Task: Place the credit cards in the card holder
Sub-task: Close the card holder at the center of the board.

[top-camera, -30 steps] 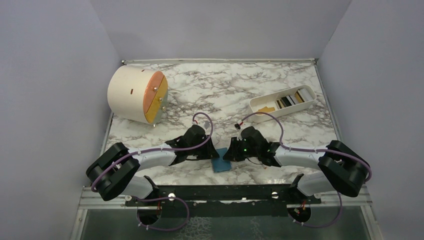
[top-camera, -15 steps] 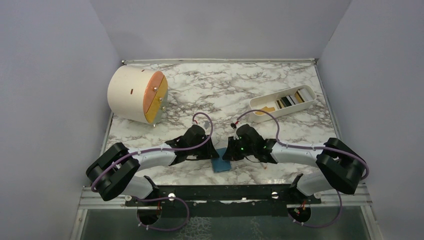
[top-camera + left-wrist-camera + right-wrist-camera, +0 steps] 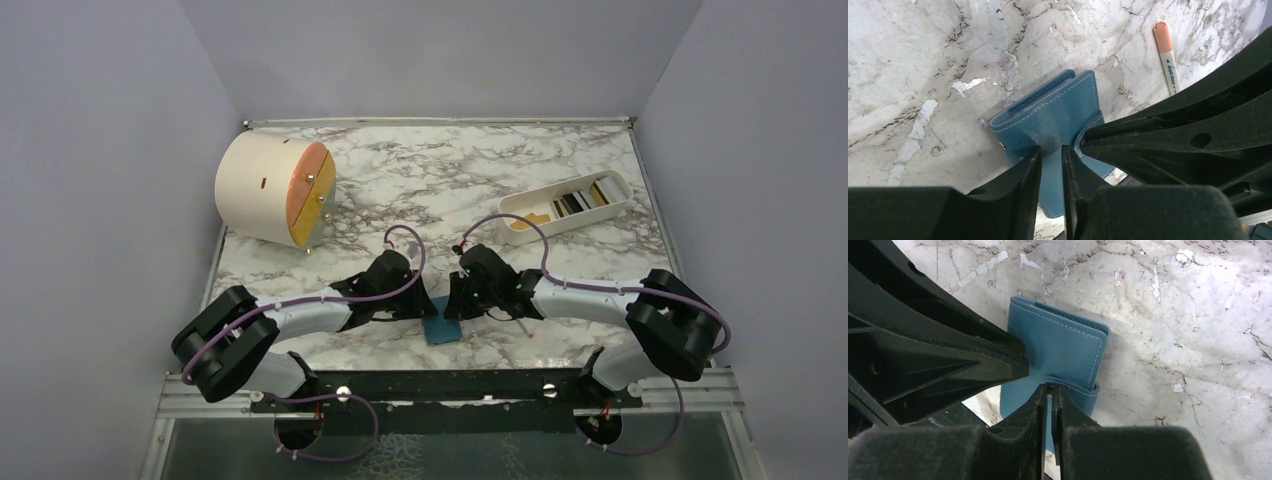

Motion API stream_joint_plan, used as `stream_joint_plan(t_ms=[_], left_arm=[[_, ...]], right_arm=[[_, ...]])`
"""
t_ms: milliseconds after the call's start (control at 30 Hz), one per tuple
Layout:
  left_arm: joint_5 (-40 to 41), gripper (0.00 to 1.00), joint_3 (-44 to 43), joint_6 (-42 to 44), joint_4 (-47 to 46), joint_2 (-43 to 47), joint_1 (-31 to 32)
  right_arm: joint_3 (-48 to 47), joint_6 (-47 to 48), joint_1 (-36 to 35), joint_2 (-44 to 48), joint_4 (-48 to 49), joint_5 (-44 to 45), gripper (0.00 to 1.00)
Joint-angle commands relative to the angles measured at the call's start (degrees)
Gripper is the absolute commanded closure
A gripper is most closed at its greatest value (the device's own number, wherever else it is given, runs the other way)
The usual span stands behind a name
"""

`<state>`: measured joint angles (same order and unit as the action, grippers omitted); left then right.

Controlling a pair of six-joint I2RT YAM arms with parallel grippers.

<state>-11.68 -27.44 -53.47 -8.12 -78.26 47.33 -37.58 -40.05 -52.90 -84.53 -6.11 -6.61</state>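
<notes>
The teal-blue card holder (image 3: 441,330) lies on the marble near the front edge, between both grippers. In the left wrist view the card holder (image 3: 1048,107) is folded, and my left gripper (image 3: 1051,150) is shut on its near cover. In the right wrist view my right gripper (image 3: 1050,386) is shut on the strap flap of the card holder (image 3: 1063,345). The two grippers (image 3: 428,305) (image 3: 453,305) almost touch above it. The credit cards (image 3: 575,200), gold, black and white, stand in the white tray at the back right.
A white oblong tray (image 3: 520,207) sits at the back right. A cream round box with an orange face (image 3: 270,188) stands at the back left. A white pen-like stick with an orange tip (image 3: 1167,55) lies right of the holder.
My right arm has turned a little at the card holder. The left arm and the holder have stayed put.
</notes>
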Motion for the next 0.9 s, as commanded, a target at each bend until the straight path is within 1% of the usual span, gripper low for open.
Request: stream_joint_plan(t_ms=[0, 167, 333, 367, 433, 533, 633, 767, 800, 833, 867], left_arm=[[1.4, 0.76, 2.2, -0.1, 1.5, -1.3, 0.7], [1.5, 0.76, 2.6, -0.3, 1.4, -0.9, 0.7], [2.3, 0.75, 2.7, -0.5, 1.7, 0.5, 0.6], [2.9, 0.73, 2.6, -0.5, 2.1, 1.1, 0.6], [4.4, 0.66, 1.8, -0.3, 4.0, 2.7, 0.7], [7.4, 0.53, 0.1, 0.5, 8.2, 6.0, 0.7], [10.9, 0.42, -2.2, 1.7, 13.6, 10.6, 0.7], [15.4, 0.31, -5.9, 3.0, 21.1, 18.1, 0.7], [16.4, 0.29, -7.1, 3.7, 23.1, 19.9, 0.7], [17.4, 0.28, -8.4, 4.4, 25.1, 21.5, 0.7], [18.5, 0.19, -10.0, 5.1, 27.4, 23.0, 0.7]], right_arm=[[-0.2, 2.5, -1.7, -7.1, -8.4, 7.0, 0.92], [-1.7, 3.0, -2.5, -9.1, -11.8, 9.2, 0.92], [-2.4, 3.3, -3.2, -9.0, -11.6, 9.4, 0.92], [-2.7, 3.3, -3.3, -8.7, -11.4, 9.4, 0.92], [-3.0, 3.1, -3.3, -7.4, -10.4, 9.3, 0.91], [-3.8, 2.6, -3.3, -3.3, -10.0, 10.6, 0.88], [-5.1, 2.0, -3.3, 2.5, -11.1, 13.1, 0.81], [-7.9, 2.1, -3.3, 11.5, -14.1, 18.5, 0.72], [-8.4, 2.6, -3.2, 13.6, -14.3, 19.7, 0.67], [-8.7, 3.0, -3.3, 15.8, -14.5, 20.6, 0.6], [-9.1, 3.2, -3.2, 17.8, -14.6, 21.6, 0.45]])
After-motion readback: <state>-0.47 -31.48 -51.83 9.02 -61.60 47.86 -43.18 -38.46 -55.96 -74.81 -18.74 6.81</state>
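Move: The closed card holder lies flat between the two hands and under both sets of fingertips, its middle about 2 cm to the right and 2 cm back of the left hand and some 3 cm below it. From the right hand, its middle is about 2 cm to the left, 2 cm back and 2 cm below. The orange-capped marker lies roughly 13 cm to the right of the right hand, level with it; the white tray is about 23 cm right and 22 cm farther out. The right fingertips, nearly shut, keep pressing down on the holder's strap at its snap button while the hand tilts about 5 degrees steeper, the left tips staying on the cover beside them. Then both come free and rise with quickening speed, each by some 5 to 6 cm, the left also drawing off to its left, the right forward and slightly right; both grippers open, the left much wider. ##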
